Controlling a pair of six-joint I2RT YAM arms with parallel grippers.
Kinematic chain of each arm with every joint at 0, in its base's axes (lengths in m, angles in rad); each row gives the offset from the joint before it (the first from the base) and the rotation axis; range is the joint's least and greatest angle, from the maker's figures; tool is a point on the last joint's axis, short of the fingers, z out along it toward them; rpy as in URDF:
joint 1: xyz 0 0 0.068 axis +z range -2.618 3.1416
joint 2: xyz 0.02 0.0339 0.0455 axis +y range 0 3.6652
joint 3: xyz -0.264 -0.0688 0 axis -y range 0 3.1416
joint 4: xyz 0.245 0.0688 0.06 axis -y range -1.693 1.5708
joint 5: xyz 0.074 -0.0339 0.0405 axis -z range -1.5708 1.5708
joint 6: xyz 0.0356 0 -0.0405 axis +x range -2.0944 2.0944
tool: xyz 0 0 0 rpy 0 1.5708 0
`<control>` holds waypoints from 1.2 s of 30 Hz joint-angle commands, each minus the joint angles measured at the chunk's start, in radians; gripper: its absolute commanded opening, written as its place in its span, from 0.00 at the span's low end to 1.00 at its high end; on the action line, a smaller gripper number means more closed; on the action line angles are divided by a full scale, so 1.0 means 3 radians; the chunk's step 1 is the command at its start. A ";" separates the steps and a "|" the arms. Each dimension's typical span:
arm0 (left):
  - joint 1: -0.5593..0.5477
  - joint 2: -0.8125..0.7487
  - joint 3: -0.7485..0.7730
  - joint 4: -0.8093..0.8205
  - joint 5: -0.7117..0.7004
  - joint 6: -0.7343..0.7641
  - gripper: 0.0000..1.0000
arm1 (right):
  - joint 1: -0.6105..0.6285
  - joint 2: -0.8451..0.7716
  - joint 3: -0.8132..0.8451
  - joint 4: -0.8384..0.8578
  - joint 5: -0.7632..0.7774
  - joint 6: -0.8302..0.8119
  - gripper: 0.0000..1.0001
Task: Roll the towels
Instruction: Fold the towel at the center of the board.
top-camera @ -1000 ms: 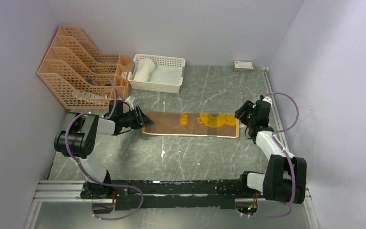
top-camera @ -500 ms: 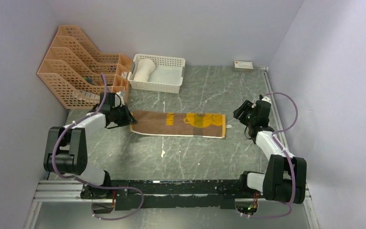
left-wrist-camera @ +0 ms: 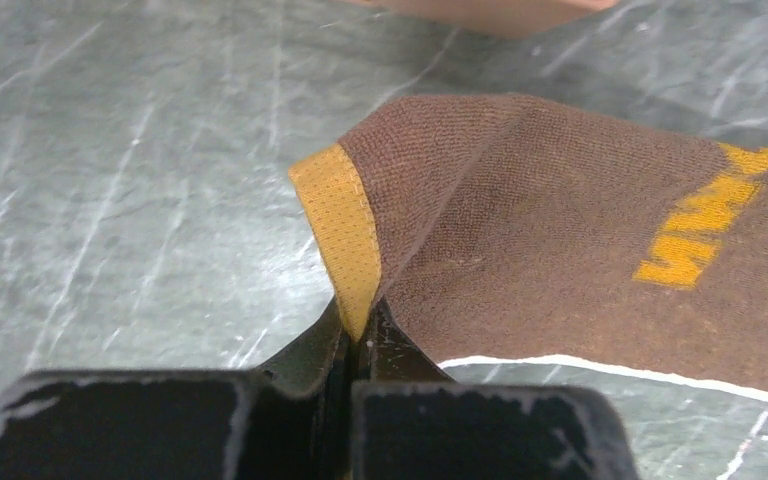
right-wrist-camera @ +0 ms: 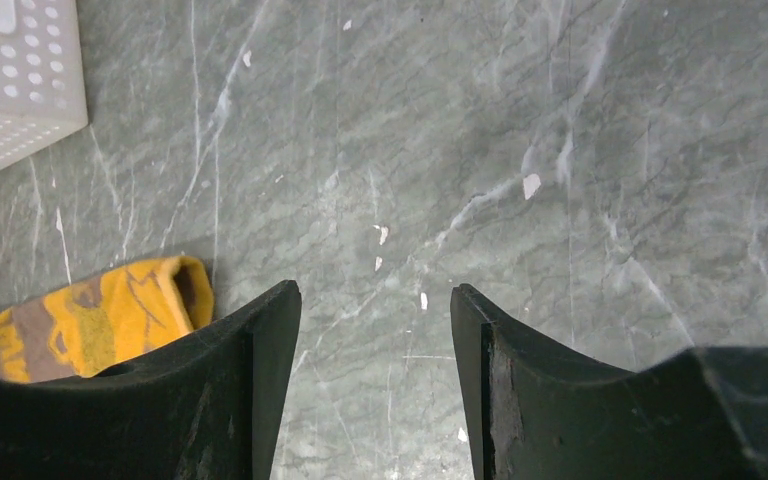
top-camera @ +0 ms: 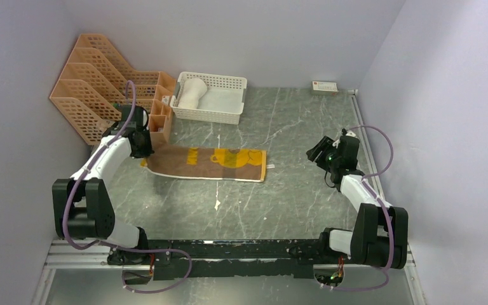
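Note:
The brown towel (top-camera: 206, 162) with mustard-yellow patches lies flat and stretched across the left middle of the table. My left gripper (top-camera: 143, 150) is shut on its left end. In the left wrist view the fingertips of that gripper (left-wrist-camera: 362, 325) pinch the yellow hem, and the brown towel (left-wrist-camera: 560, 230) lifts slightly from there. My right gripper (top-camera: 318, 152) hangs open to the right of the towel, apart from it. In its wrist view the right gripper (right-wrist-camera: 375, 300) has only table between the fingers, with the towel's far end (right-wrist-camera: 110, 315) at the left. The cream-white towel (top-camera: 191, 93) lies rolled in the white basket (top-camera: 229, 113).
Orange lattice file racks (top-camera: 101, 82) stand at the back left, close behind my left gripper. A small white box (top-camera: 325, 87) lies at the back right by the wall. A corner of the basket (right-wrist-camera: 15, 80) shows in the right wrist view. Walls enclose three sides.
My left gripper has shut on the brown towel's left end and dragged the whole towel leftwards toward the racks. The towel's right end has slid away from my right gripper, which stays open.

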 commanded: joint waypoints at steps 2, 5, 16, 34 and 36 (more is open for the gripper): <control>0.0040 -0.0001 0.0278 -0.0468 -0.0194 0.0012 0.07 | -0.0004 0.0036 0.0128 -0.0087 -0.0097 0.0012 0.57; -0.0002 -0.0044 0.0396 -0.0487 0.0275 -0.0179 0.07 | -0.0004 0.0010 0.0143 -0.0136 -0.0082 0.0003 0.57; -0.1257 0.0807 0.1191 -0.0670 0.0485 -0.0972 0.07 | -0.0004 0.0045 0.0154 -0.0255 -0.0141 -0.0076 0.58; -0.2285 0.2565 0.2926 -0.0913 0.0954 -0.0992 0.07 | -0.0005 0.0164 0.0140 -0.0242 -0.0233 -0.0102 0.58; -0.2316 0.2612 0.2971 -0.0954 0.1027 -0.0921 0.07 | -0.0004 0.0189 0.0141 -0.0232 -0.0248 -0.0090 0.58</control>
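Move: The left hand grips the towel's left end some 8 cm above the board. The right end it is folded towards lies about 43 cm to its right and 2 cm nearer. The yellow cup print is about 34 cm to the hand's right and level with it; the white basket is roughly 23 cm right and 25 cm ahead. From the open right hand, that right end lies about 19 cm left, 1 cm back and 7 cm down. Still pinching the towel's left end, the left hand first lifts it about 4 cm, then sweeps it some 35 cm to the right over the rest of the towel, sinking past the middle to about 3.5 cm below its starting height. The wrist turns clockwise some 30 degrees, and the fingers stay shut. ##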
